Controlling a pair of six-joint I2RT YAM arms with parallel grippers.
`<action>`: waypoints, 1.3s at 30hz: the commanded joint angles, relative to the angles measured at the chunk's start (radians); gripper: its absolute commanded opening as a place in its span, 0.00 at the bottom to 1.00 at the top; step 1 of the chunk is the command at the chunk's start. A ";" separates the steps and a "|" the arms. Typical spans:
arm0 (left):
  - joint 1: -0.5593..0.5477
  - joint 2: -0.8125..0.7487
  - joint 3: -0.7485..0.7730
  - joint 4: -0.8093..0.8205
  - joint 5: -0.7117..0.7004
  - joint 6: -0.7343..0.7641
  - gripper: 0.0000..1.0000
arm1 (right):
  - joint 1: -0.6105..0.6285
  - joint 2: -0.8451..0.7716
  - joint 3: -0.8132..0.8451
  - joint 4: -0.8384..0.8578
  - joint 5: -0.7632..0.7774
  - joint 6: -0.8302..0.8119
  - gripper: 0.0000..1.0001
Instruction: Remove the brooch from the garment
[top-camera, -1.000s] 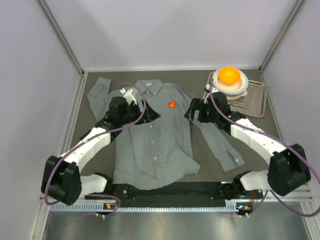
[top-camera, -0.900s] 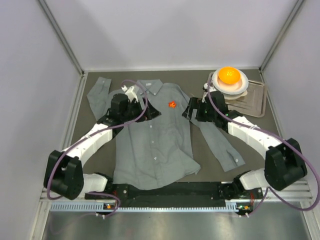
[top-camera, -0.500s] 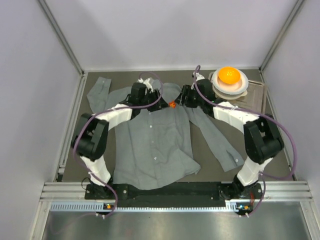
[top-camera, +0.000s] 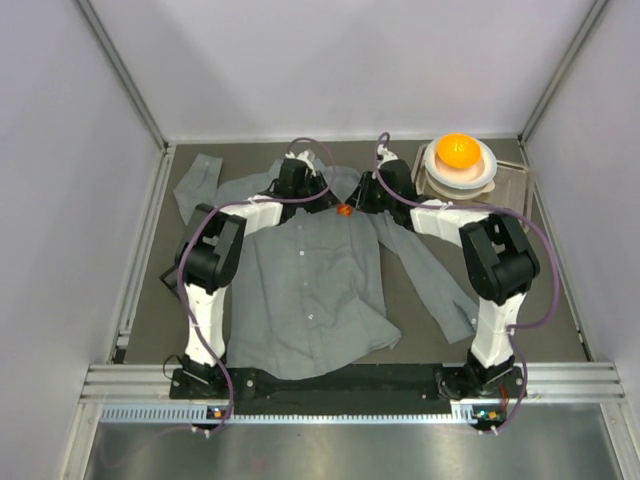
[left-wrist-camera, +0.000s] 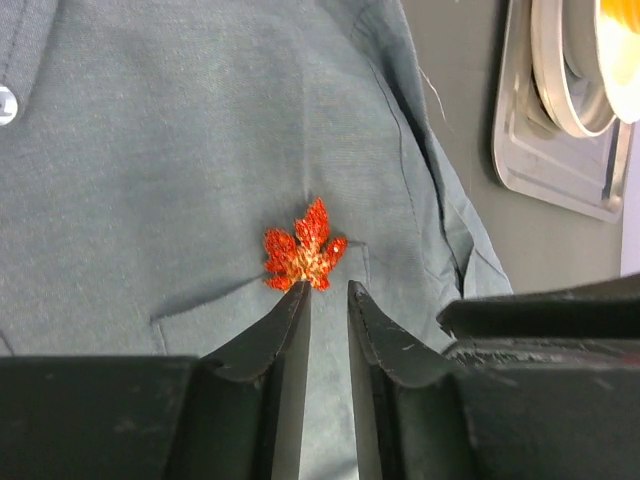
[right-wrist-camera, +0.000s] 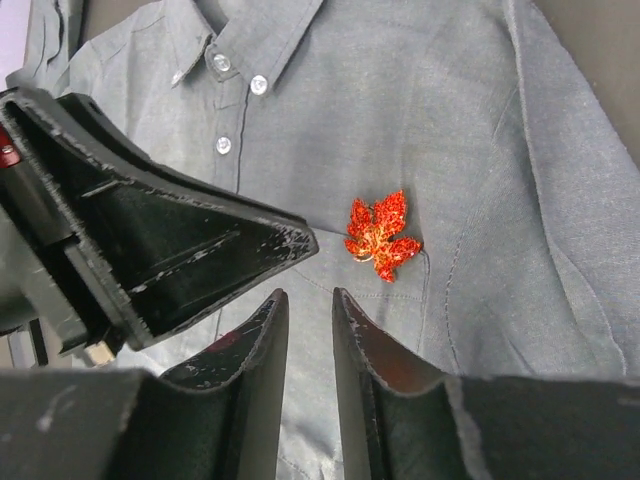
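Observation:
The grey garment (top-camera: 305, 285) lies spread flat on the dark table, collar at the far side. The brooch (top-camera: 344, 210), a small orange-red leaf, is pinned just above the chest pocket. My left gripper (top-camera: 325, 204) comes at it from the left and my right gripper (top-camera: 361, 204) from the right. In the left wrist view the brooch (left-wrist-camera: 303, 252) lies right at the left gripper's (left-wrist-camera: 327, 290) left fingertip, jaws narrowly apart over bare cloth. In the right wrist view the brooch (right-wrist-camera: 382, 237) sits slightly beyond and right of the right gripper (right-wrist-camera: 308, 297), whose narrow gap holds nothing.
An orange bowl (top-camera: 458, 150) rests in a white bowl (top-camera: 484, 172) on a clear tray (top-camera: 512, 205) at the far right. The left gripper's black body (right-wrist-camera: 150, 250) fills the left of the right wrist view, close to the right fingers. Grey walls enclose the table.
Both arms have reached farther across the shirt and closed in on the brooch from either side. Both pairs of jaws have narrowed from wide open to a slim gap.

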 joint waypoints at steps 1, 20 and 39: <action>0.000 0.056 0.083 0.059 -0.013 -0.022 0.27 | -0.005 0.021 0.022 0.033 0.002 -0.007 0.24; -0.004 0.136 0.110 0.100 0.033 -0.023 0.25 | -0.049 0.087 0.076 -0.001 -0.025 0.019 0.20; -0.017 0.168 0.146 0.076 0.041 -0.017 0.26 | -0.074 0.150 0.097 0.016 -0.091 0.076 0.20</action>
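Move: The brooch is just off my left fingertips, about 2 cm ahead, 3 cm to the right and 4 cm below. From my right hand it is some 2 cm ahead, 3 cm to the left and 6 cm down. The collar lies roughly 12 cm ahead and 8 cm left of my left hand, also about 4 cm below it; the orange bowl is some 15 cm ahead and 22 cm right of my right hand, at about its height. I lower my left hand about 3 cm while easing 2 cm forward, then slip it nearly 3 cm right with a brief small lift, until its slightly open fingertips straddle the brooch. My right hand sinks about 5 cm to the shirt beside the brooch, tipping down some 10 degrees and drifting a little right, its fingers staying almost shut. ##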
